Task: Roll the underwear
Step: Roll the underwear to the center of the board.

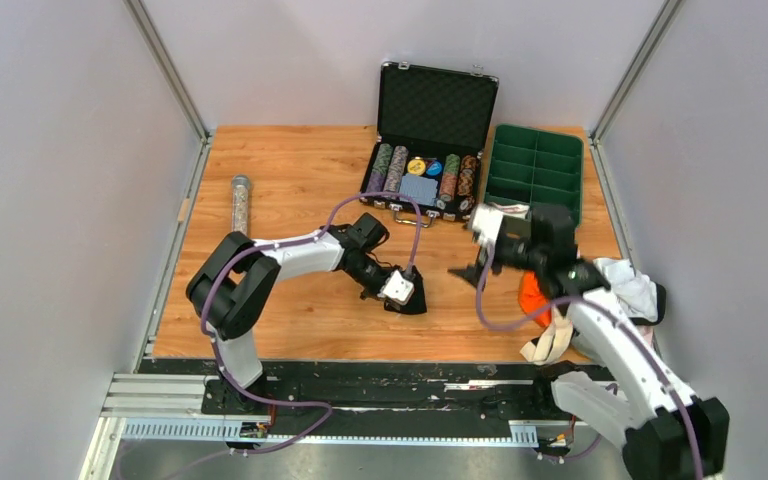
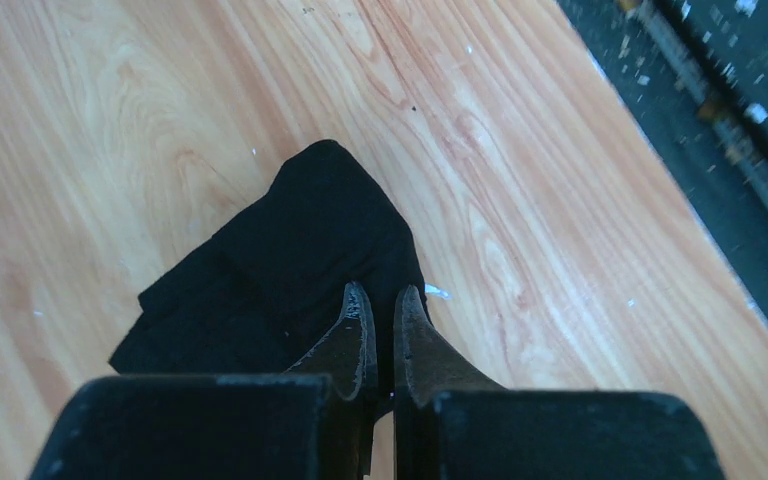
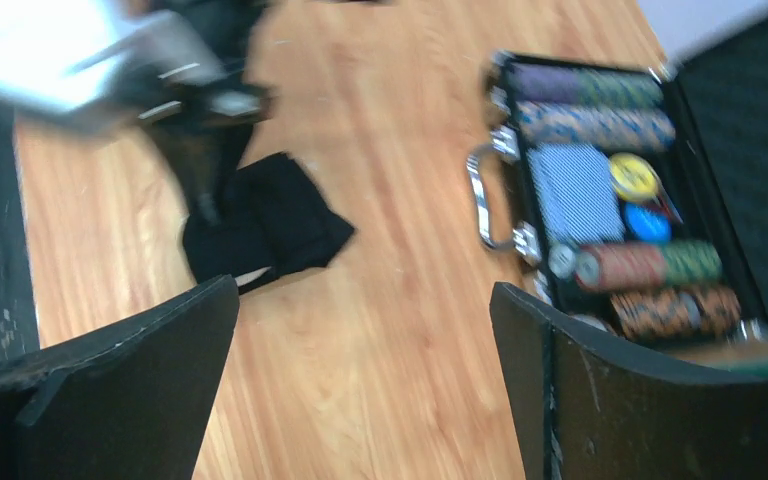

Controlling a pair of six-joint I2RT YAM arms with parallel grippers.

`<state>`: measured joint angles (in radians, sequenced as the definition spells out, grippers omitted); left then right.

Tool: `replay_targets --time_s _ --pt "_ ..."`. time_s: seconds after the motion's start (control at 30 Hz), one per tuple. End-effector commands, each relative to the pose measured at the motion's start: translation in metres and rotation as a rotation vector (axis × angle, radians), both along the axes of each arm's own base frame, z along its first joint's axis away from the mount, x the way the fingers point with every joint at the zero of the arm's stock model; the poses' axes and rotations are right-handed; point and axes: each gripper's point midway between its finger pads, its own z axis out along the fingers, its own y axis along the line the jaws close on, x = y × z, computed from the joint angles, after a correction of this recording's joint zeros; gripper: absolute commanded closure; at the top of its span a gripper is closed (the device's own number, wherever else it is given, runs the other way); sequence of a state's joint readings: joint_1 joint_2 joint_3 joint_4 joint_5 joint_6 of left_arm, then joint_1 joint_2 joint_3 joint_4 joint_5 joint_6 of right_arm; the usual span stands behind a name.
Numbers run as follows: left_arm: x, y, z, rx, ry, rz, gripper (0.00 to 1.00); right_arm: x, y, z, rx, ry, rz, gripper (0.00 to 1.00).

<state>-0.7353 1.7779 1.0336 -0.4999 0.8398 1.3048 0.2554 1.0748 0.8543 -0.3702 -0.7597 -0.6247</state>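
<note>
A plain black underwear lies folded on the wooden table. My left gripper is shut on its near edge, with dark cloth pinched between the fingertips. From above, the left gripper sits low at mid-table on the black underwear. My right gripper hovers just to its right. In the right wrist view the right gripper is open over bare wood, with the black underwear beyond it. More underwear is piled at the right edge: orange, white, beige.
An open black poker-chip case stands at the back centre, also in the right wrist view. A green compartment tray sits to its right. A clear tube lies at the left. A dark rail runs along the near edge.
</note>
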Motion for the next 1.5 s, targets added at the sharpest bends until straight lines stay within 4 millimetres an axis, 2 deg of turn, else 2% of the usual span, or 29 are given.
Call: replay_targets --time_s 0.0,0.07,0.1,0.2,0.23,0.33,0.47,0.67,0.93,1.0,1.1,1.2,1.47 --pt "-0.024 0.005 0.005 0.028 0.372 0.1 1.0 -0.03 0.022 -0.071 -0.148 -0.276 0.198 0.04" --pt "-0.018 0.001 0.007 0.008 0.433 0.125 1.0 -0.047 0.029 -0.097 -0.196 -0.273 0.269 0.11" --pt "-0.016 0.002 0.004 0.008 0.473 0.136 1.0 -0.05 0.036 -0.101 -0.2 -0.274 0.294 0.15" --pt "-0.008 0.002 0.0 0.011 0.523 0.155 1.0 -0.049 0.058 -0.11 -0.216 -0.269 0.345 0.22" --pt "-0.008 0.002 -0.001 0.009 0.527 0.158 1.0 -0.045 0.067 -0.106 -0.21 -0.292 0.364 0.24" --pt "-0.005 0.005 -0.004 0.005 0.537 0.164 1.0 -0.04 0.088 -0.109 -0.202 -0.32 0.422 0.25" --pt "-0.001 0.008 -0.003 -0.001 0.555 0.175 1.0 -0.039 0.102 -0.112 -0.199 -0.361 0.519 0.24" --pt "0.008 0.008 -0.001 -0.024 0.59 0.199 1.0 -0.06 0.103 -0.138 -0.229 -0.275 0.682 0.27" --pt "0.02 0.006 0.003 -0.049 0.618 0.235 1.0 -0.056 0.107 -0.156 -0.251 -0.172 0.689 0.34" --pt "0.023 0.007 0.002 -0.049 0.624 0.245 1.0 -0.055 0.108 -0.156 -0.249 -0.149 0.688 0.35" --pt "0.027 0.009 0.002 -0.048 0.625 0.258 1.0 -0.049 0.112 -0.14 -0.233 -0.126 0.645 0.33" --pt "0.031 0.01 0.002 -0.05 0.63 0.273 1.0 -0.054 0.112 -0.131 -0.214 -0.1 0.641 0.32" --pt "0.04 0.01 0.004 -0.057 0.652 0.306 1.0 -0.062 0.105 -0.143 -0.231 -0.044 0.649 0.32"
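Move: The left fingers still pinch the black underwear by a near part; the middle of the cloth lies some 2 cm ahead and 2 cm right of that hand, about 2 cm lower. From the right hand it is roughly 6 cm back, 13 cm left and 18 cm down. The chip case stands about 16 cm ahead of the right hand and 9 cm left, 16 cm below; the orange cloth is 7 cm back and 13 cm right, 18 cm below. Drop the right gripper about 15 cm, first down and back, then some 6 cm more to the left, until its fingers hang close over the underwear, turning it about 35 degrees counter-clockwise and narrowing the wide-open jaws by a third. Keep the left pinch shut, tipping that wrist so its fingers lie flatter, and ease it a few centimetres forward. ##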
